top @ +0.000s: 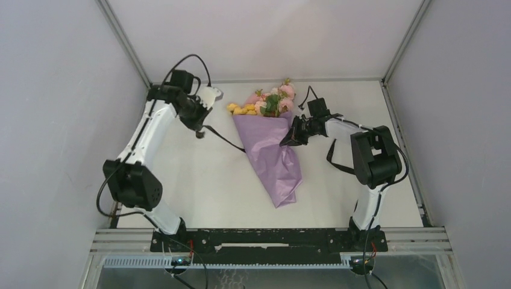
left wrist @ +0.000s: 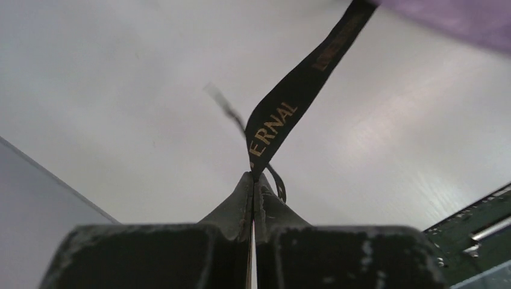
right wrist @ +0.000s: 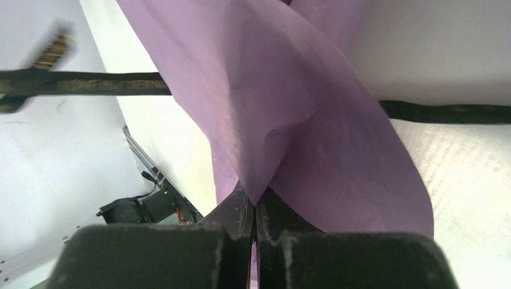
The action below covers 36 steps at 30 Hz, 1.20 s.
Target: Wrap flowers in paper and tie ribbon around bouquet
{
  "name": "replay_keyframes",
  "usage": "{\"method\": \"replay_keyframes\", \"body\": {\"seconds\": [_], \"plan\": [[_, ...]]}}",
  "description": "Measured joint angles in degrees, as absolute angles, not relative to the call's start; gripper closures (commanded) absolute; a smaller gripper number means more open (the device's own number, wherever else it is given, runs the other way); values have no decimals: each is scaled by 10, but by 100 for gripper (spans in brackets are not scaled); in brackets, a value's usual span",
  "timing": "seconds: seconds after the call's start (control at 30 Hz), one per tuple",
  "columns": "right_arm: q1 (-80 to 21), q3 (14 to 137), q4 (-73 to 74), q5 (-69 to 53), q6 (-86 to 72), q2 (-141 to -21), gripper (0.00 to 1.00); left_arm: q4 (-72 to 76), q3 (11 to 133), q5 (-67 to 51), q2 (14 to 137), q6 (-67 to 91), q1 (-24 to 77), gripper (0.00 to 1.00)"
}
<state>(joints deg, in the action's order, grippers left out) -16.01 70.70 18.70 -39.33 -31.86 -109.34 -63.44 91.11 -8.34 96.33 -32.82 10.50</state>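
The bouquet lies in the middle of the table: pink, yellow and white flowers (top: 268, 102) at the far end, and lilac paper (top: 274, 156) wrapped as a cone that points toward the near edge. My left gripper (top: 199, 133) hangs left of it, shut on the black ribbon (top: 226, 139), which runs taut to the cone's left side. In the left wrist view the gold-lettered ribbon (left wrist: 289, 105) rises from the shut gripper (left wrist: 254, 177). My right gripper (top: 285, 141) is at the cone's right edge, shut on a fold of paper (right wrist: 289, 90), gripper (right wrist: 255, 205). The ribbon (right wrist: 108, 84) passes behind the paper.
Grey walls close in the white table (top: 193, 180) on the left, back and right. A black metal rail (top: 271, 238) runs along the near edge by both arm bases. A black cable loop (top: 334, 159) hangs beside the right arm.
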Motion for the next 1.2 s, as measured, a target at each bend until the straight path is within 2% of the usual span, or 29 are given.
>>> {"method": "replay_keyframes", "body": {"seconds": [0.23,0.33,0.47,0.57,0.73,0.87,1.07,1.2], "plan": [[-197,675,124,-390,-353,-1110,100,-717,1120,-200,902,-317,153,100],[-215,664,88,-387,-379,-1118,100,-707,1124,-230,886,-284,190,100],[-230,638,40,-376,-415,-1119,100,-646,1061,-261,921,-223,261,100],[-233,622,24,-362,-433,-1119,89,-576,1019,-277,1021,-161,296,100],[-234,620,36,-341,-436,-1117,63,-504,1001,-281,1215,-91,327,100],[-236,618,77,-316,-427,-1093,50,-483,1001,-278,1277,-56,342,100],[-227,615,180,-272,-393,-983,44,-465,1001,-274,1282,-25,348,100],[-183,615,283,-199,-360,-881,38,-442,983,-278,1282,-15,347,100]]}}
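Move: The left hand, gripping the ribbon's end high over the table, has the bouquet's paper waist about 25 cm to its right, level fore-and-aft and some 13 cm below; the ribbon goes under the paper's left edge about 17 cm right, 1 cm back, 16 cm down. The right hand pinches the paper with the waist's middle 5 cm left, 2 cm back, 4 cm below; the flower heads are 12 cm ahead and 6 cm left, the loose ribbon 16 cm right and 5 cm back. The right fingers, still pinching the purple paper, lay it some 5 cm left and down with a slight draw back, then open and pull up and away to the right. Meanwhile the left hand, shut on the ribbon, lifts about 16 cm, swings 25 cm right across the bouquet and sinks steeply to its waist, fingertips tilting right and back, to end against the paper. ##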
